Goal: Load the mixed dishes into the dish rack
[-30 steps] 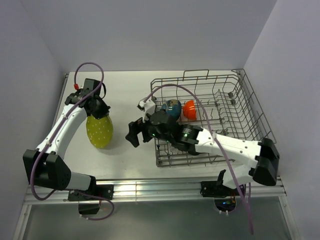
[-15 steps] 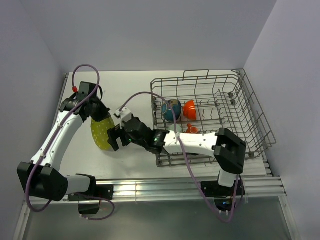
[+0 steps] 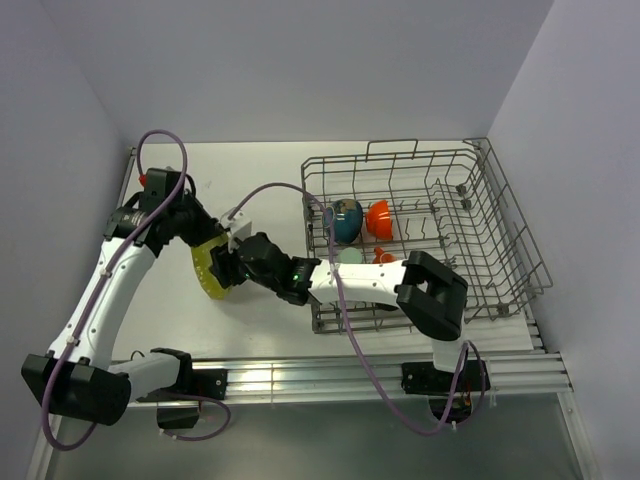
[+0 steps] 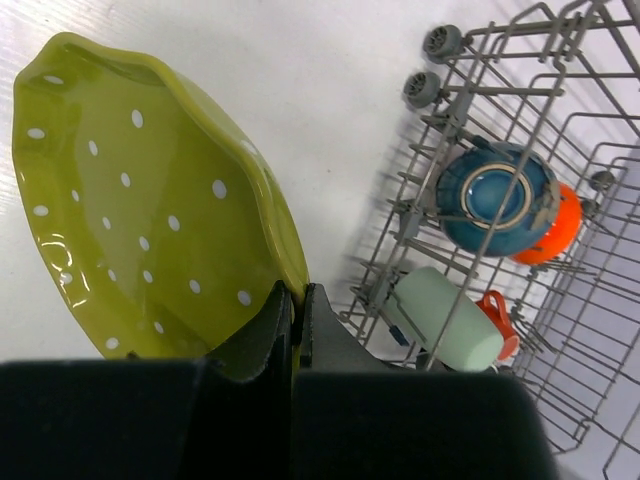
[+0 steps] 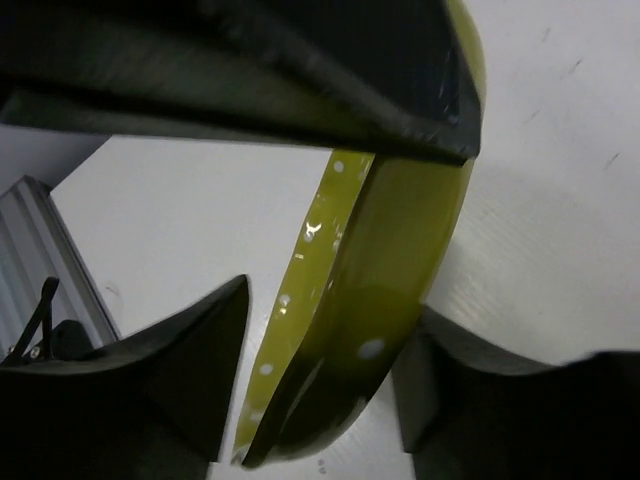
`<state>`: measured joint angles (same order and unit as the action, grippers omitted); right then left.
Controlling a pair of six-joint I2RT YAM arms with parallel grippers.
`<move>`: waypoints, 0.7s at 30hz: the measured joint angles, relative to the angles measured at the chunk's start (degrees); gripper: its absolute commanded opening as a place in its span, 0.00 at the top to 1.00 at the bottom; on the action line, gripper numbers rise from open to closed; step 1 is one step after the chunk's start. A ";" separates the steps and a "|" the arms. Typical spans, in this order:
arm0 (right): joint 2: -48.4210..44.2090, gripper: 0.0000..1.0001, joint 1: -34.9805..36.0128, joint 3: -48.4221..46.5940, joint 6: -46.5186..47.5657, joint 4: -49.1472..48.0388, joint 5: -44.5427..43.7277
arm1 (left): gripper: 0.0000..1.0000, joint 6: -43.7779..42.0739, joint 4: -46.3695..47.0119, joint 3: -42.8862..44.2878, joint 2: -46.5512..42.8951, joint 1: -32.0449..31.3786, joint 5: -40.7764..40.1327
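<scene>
The yellow-green plate (image 3: 208,272) with white dots hangs on edge over the table, left of the dish rack (image 3: 480,190). My left gripper (image 3: 190,232) is shut on the plate's rim (image 4: 150,210), pinching it between both fingers (image 4: 268,330). My right gripper (image 5: 325,330) straddles the plate's opposite edge (image 5: 390,290). Its jaws are open: one finger (image 5: 150,380) stands clear of the plate's face, the other (image 5: 500,400) sits close behind its back. In the rack lie a blue bowl (image 4: 495,195), an orange-red bowl (image 4: 555,235), a pale green cup (image 4: 445,320) and a small orange cup (image 4: 497,310).
The grey wire rack (image 4: 470,40) fills the right half of the table (image 3: 260,180), its tines and raised handles upright. Purple walls close in on the left, back and right. The right arm (image 3: 350,280) stretches leftward across the rack's front left corner.
My right gripper has swung left from the rack to the plate and its jaws have narrowed around the plate's edge. The left arm has tilted the plate toward the right arm.
</scene>
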<state>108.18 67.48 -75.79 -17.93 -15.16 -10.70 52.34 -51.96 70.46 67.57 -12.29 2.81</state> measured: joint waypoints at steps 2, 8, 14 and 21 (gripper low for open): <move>0.02 0.74 -0.33 0.17 0.07 -1.42 0.11 | 1.00 0.26 0.02 -0.09 -0.76 -0.02 0.76; 0.44 1.00 -1.62 1.44 -1.53 -2.45 -3.15 | 1.00 2.78 0.44 -1.42 -2.91 0.26 2.03; 0.44 1.00 -1.29 4.33 -2.34 -5.42 -3.67 | 0.98 2.86 0.68 -3.08 -2.97 0.28 2.84; -1.01 1.00 -1.11 8.76 -2.82 -6.95 -3.69 | 0.40 1.64 1.16 -4.24 -3.19 0.09 4.31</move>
<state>107.18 66.37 -67.02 -20.75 -22.11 -14.39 53.98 -50.81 66.22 64.38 -12.21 7.11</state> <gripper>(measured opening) 0.325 0.425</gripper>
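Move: The green plate hangs by its upper rim from the left fingers, its middle some 6 cm below that hand, about 4 cm back and 3 cm to the left. Seen from the right hand, whose half-open fingers straddle the lower side, its middle is about 5 cm to the left, 1 cm ahead and 1 cm below. In the rack, the mint cup is roughly 27 cm to the right hand's right and 6 cm ahead, the blue bowl 26 cm right and 15 cm ahead, both about 8 cm lower. The plate's free side is pinched between the right fingers, which close early while that hand shifts about 2 cm forward and turns slightly clockwise; it then keeps its grip and eases down some 3 cm and a little to the right, drawing slightly back. The left hand holds the upper rim, drifts barely 2 cm back, and only at the end opens part-way to let go. ##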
